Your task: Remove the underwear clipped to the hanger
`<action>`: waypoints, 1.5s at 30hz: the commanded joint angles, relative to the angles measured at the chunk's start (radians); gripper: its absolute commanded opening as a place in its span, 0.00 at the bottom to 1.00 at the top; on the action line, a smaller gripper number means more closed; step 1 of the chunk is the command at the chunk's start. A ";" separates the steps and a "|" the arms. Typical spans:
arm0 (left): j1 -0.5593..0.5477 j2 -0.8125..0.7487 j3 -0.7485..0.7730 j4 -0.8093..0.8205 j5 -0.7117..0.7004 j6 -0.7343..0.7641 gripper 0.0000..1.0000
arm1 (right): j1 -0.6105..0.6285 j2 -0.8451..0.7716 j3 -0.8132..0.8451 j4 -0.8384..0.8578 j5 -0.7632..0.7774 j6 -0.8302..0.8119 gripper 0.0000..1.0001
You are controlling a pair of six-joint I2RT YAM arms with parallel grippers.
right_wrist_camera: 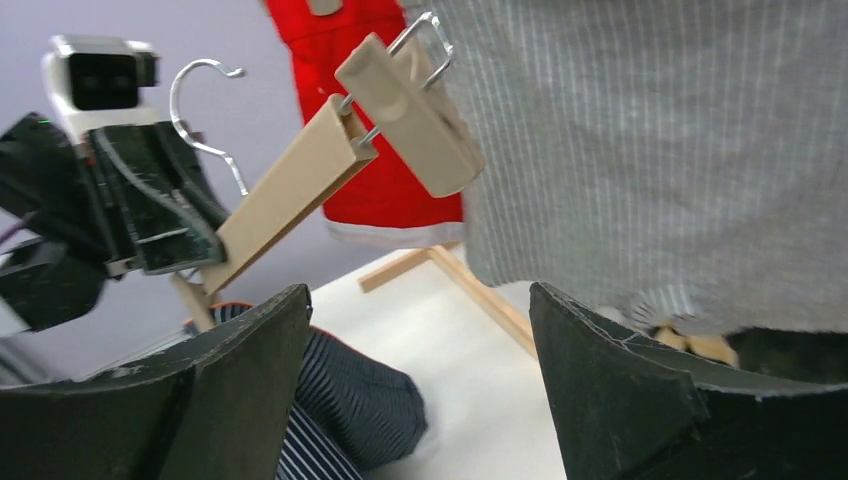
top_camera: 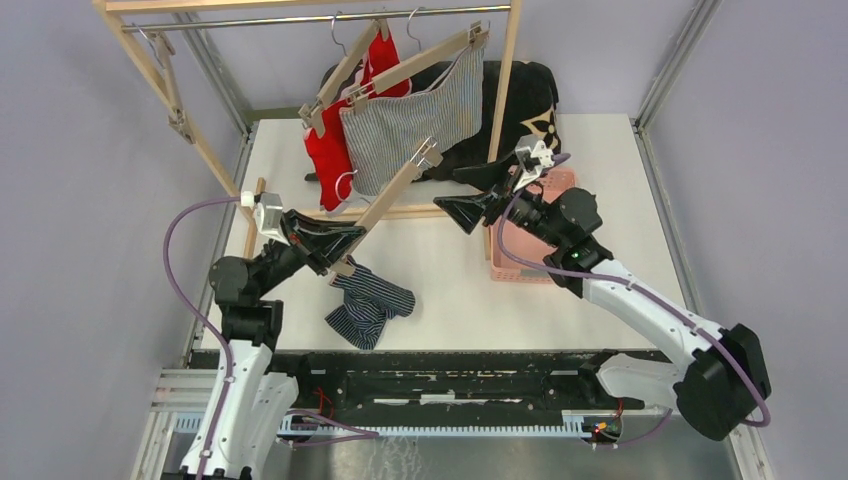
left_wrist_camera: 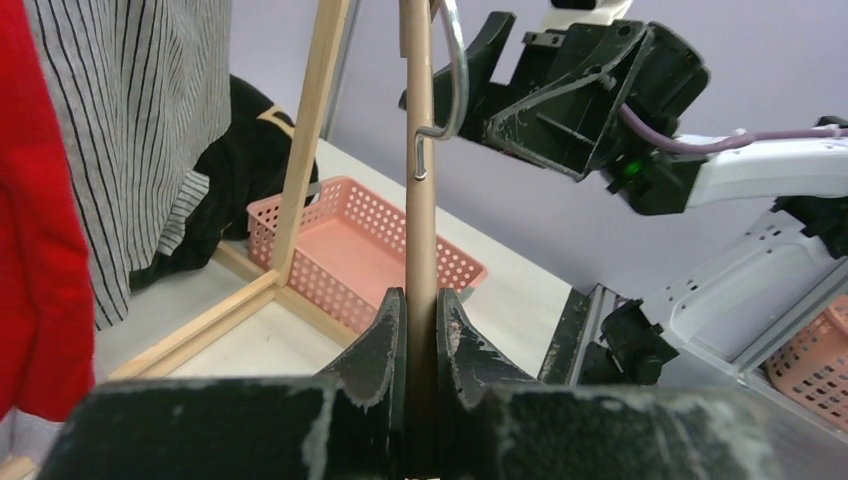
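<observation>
My left gripper (top_camera: 345, 242) (left_wrist_camera: 420, 296) is shut on the bar of a tan clip hanger (top_camera: 395, 195) (left_wrist_camera: 420, 200), which is off the rail and slants up to the right. Its upper clip (right_wrist_camera: 410, 115) holds nothing. The navy striped underwear (top_camera: 368, 300) (right_wrist_camera: 370, 400) lies crumpled on the table below the hanger's lower end; it is still clipped to that end. My right gripper (top_camera: 455, 208) (right_wrist_camera: 420, 300) is open and empty, just right of the upper clip. Red underwear (top_camera: 328, 150) and grey pinstriped underwear (top_camera: 420, 120) hang clipped on the rail's hangers.
The wooden rack frame (top_camera: 510, 60) stands at the back, its base bar on the table. A pink perforated basket (top_camera: 515, 255) (left_wrist_camera: 350, 250) sits under my right arm. A black floral cushion (top_camera: 520, 100) lies behind the rack.
</observation>
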 commanded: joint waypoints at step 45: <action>-0.242 0.166 -0.025 0.367 -0.129 -0.136 0.03 | 0.123 0.335 0.239 0.493 -0.254 0.329 0.26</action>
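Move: The left hand already grips the wooden hanger; the bar's upper stretch, which the right hand goes for, lies about 6 cm ahead of the left hand, 4 cm right and 3 cm higher. From the right hand that stretch is some 12 cm left, 4 cm back and 1 cm up. From the right hand too, the empty clip is 6 cm left, 2 cm ahead, 3 cm up; the dark striped underwear 14 cm left, 10 cm back, 14 cm below; the grey striped underwear 5 cm left, 10 cm ahead, 2 cm up. The right fingers pinch the hanger's bar just short of its empty far clip, closing after the hand has swung about 8 cm left, 5 cm up and 4 cm back, its wrist turning some 25 degrees counter-clockwise. The left hand keeps its grip and carries the hanger to meet it, lifting 2 to 3 cm, then easing 3 to 4 cm right with a slight clockwise turn. ##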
